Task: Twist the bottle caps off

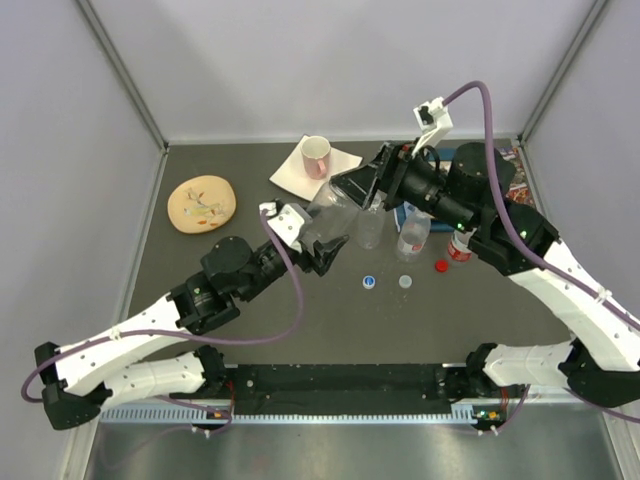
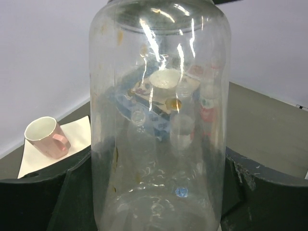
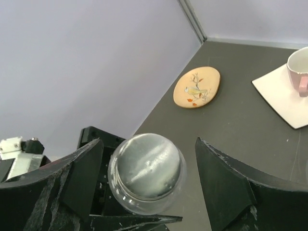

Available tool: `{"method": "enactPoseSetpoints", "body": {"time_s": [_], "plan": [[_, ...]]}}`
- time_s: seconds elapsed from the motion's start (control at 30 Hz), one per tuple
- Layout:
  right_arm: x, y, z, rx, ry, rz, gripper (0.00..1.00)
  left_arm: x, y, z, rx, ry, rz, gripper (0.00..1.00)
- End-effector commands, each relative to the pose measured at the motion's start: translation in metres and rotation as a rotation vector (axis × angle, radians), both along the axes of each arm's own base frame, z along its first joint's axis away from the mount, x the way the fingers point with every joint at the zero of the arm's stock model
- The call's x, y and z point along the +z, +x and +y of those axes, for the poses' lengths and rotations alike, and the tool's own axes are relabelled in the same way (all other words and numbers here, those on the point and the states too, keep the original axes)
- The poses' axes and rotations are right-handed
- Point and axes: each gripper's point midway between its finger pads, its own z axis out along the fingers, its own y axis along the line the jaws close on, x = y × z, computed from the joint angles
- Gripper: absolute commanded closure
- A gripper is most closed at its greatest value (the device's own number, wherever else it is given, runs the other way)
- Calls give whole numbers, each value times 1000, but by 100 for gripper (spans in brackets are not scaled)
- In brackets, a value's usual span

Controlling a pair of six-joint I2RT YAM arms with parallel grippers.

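Note:
My left gripper [image 1: 322,245] is shut on the short, squat clear bottle [image 2: 159,120], whose body fills the left wrist view between the two black fingers [image 2: 250,187]. The wide greyish-clear cap [image 3: 147,166] sits on this bottle. My right gripper [image 3: 149,163] is open around the cap, with a gap showing on each side. Three slim bottles [image 1: 413,235] stand just right of the held one, all uncapped. On the table in front of them lie a blue cap [image 1: 369,282], a white cap [image 1: 405,282] and a red cap [image 1: 441,266].
A pink mug [image 1: 316,155] stands on a white napkin [image 1: 292,180] at the back. A round tan plate with a bird picture [image 1: 201,203] lies at the back left. Grey walls close in the table on three sides.

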Motion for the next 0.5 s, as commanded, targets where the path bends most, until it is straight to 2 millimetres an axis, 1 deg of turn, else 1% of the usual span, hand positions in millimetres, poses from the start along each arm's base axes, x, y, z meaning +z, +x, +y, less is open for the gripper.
{"method": "enactPoseSetpoints", "body": {"time_s": [0.0,0.03,0.17,0.27,0.3,0.33,0.37,0.4,0.47], "plan": [[-4,-1,9,10,8,9,23,26,-1,11,28,-80,-60,64],[-7,-1,10,14,2,14,23,25,-1,10,28,-79,-59,64],[-8,-2,10,14,0,12,26,23,-1,9,23,-74,-58,64],[-8,-2,11,18,-1,7,33,23,-1,9,23,-74,-56,64],[-8,-3,11,22,-1,7,36,23,-1,9,24,-76,-56,64],[-8,-3,12,25,-2,9,44,23,-1,10,24,-78,-56,64],[-9,-4,13,30,-4,9,49,23,-1,9,26,-76,-55,64],[-11,-4,14,36,-7,10,58,23,0,10,32,-79,-56,64],[-13,-5,16,42,-9,15,68,24,0,11,38,-84,-57,64]]}}
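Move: The cap of the jar sits between the right gripper's open fingers, about 1 cm ahead, 1 cm to the left and 2 cm below; from the left gripper, which holds the jar's body, it is 2 cm ahead, 3 cm right and some 8 cm up. From the right hand, a bare-necked bottle stands roughly 8 cm ahead, 6 cm right and 30 cm below; the loose blue cap lies level with the hand, 7 cm right and 39 cm below. Close the right gripper on the jar's cap: first sink about 2 cm, easing 1 cm to the left, until the open fingers flank the rim, then stay there and swing them from wide open to about half, bringing the pads against both sides of the cap. Keep the left gripper's hold on the jar and hold it almost still in the air. ##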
